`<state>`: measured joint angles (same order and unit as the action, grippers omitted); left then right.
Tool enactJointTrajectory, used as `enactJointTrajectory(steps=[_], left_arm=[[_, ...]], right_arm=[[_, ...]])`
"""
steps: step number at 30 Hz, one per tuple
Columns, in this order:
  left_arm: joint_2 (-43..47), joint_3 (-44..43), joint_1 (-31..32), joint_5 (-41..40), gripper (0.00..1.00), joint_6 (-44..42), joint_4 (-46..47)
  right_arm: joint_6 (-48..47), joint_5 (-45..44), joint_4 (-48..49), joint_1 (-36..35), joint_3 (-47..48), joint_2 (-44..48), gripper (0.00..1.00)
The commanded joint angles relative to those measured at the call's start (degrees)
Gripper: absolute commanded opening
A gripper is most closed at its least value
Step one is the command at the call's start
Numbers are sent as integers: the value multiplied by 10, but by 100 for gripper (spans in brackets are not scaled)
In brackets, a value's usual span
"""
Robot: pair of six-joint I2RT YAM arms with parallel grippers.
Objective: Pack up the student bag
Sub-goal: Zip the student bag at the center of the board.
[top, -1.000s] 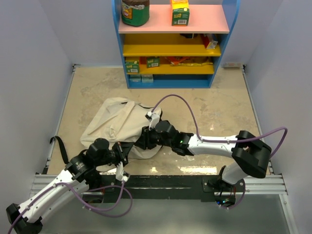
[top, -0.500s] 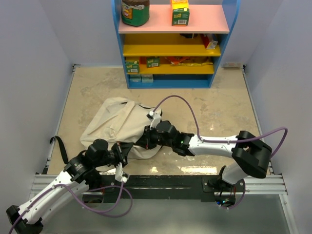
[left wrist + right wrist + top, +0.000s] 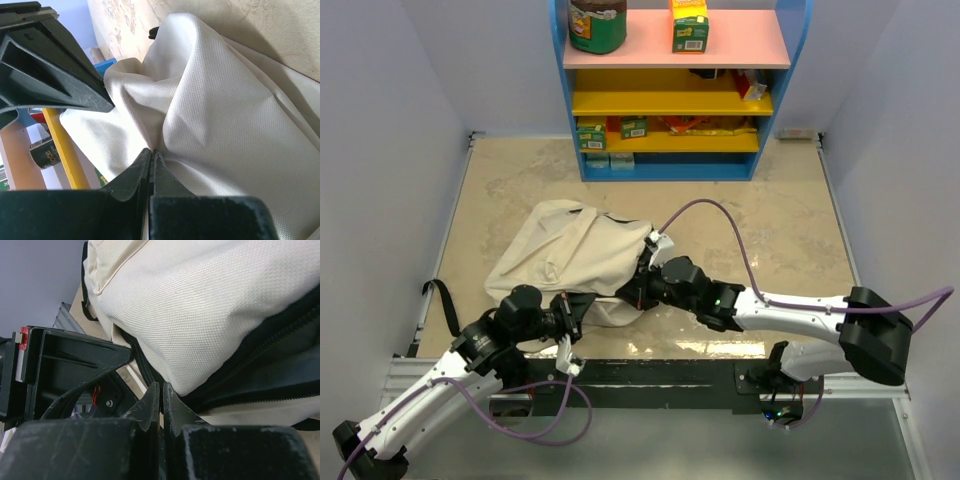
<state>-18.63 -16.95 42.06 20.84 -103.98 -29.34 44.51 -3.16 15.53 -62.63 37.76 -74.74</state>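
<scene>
The student bag (image 3: 570,255) lies slumped on the beige floor, cream canvas with black zipper trim (image 3: 280,340). My left gripper (image 3: 578,306) sits at the bag's near edge. In the left wrist view it (image 3: 151,151) is shut on a pinched fold of the cream cloth (image 3: 215,115). My right gripper (image 3: 638,288) is at the bag's near right corner. In the right wrist view its jaws (image 3: 161,386) are shut on the black zipper edge under the bulging canvas (image 3: 200,305). The dark lining hardly shows from above.
A blue shelf unit (image 3: 670,90) with jars, boxes and packets stands against the back wall. A black strap (image 3: 442,300) trails off the bag at the left wall. The metal rail (image 3: 650,380) with the arm bases runs along the near edge.
My right gripper shut, then drew to the right and slightly up. The cream flap came with it but the dark opening still shows in the right wrist view. The left gripper kept its hold and place.
</scene>
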Motion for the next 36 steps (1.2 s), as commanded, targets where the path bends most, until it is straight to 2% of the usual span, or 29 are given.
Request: enactJointTrajectory(steps=[1, 9, 13, 19, 22, 23, 25, 26, 27, 29, 31, 36], left_arm=[[7, -10, -5, -22, 0, -23, -15], [11, -19, -5, -26, 0, -43, -35], [12, -38, -6, -32, 0, -41, -69], [25, -53, -6, -52, 0, -26, -89], [-10, -78, -5, -55, 0, 42, -62], [-28, -102, -5, -55, 0, 107, -51], [-101, -142, -6, -53, 19, 192, -42], [-132, -197, -5, -48, 30, 287, -49], [-202, -231, -5, -45, 32, 331, -62], [-270, -316, -5, -32, 36, 421, -106], [-320, -350, -7, 9, 38, 443, -132], [-339, -378, -3, 125, 46, 511, -129]], right_arm=[[-15, -72, -57, 7, -5, 44, 0], [-96, -117, -187, 44, 78, 36, 0], [-123, -136, -223, 82, 103, 27, 0], [-156, -130, -233, 97, 131, 10, 0], [-153, -92, -207, 97, 127, 6, 0], [-152, -80, -202, 97, 127, 0, 0], [-143, -57, -188, 97, 127, -6, 0], [-141, -54, -184, 97, 128, -9, 0], [-135, -47, -180, 96, 127, -14, 0], [-127, -33, -169, 96, 122, -17, 0], [-117, -26, -163, 96, 116, -18, 0], [-113, -24, -163, 96, 108, -8, 0]])
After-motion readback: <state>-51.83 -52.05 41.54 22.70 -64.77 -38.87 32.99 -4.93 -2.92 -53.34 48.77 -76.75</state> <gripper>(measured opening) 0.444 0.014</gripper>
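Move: My shut right fingers hold the zip puller; the far corner of the bag's opening, where the puller is being taken, lies about 17 cm ahead, some 7 cm to the right and a few centimetres lower. The bag's middle is roughly 13 cm left of that hand, 11 cm ahead and 5 cm below. My left fingers pinch the fabric at the near end of the zip, with the puller about 7 cm to their right, level fore and aft and roughly 1 cm higher. I keep the puller pinched in my right hand and draw it forward and rightward along the zip, about 8 cm in two pulls, fingers tipping some 15 degrees farther down. My left hand keeps its pinch as an anchor, easing up nearly 2 cm, then opens to almost half, lets go and rises quickly to about 8 cm up, going somewhat right and forward, its wrist turning well over. ##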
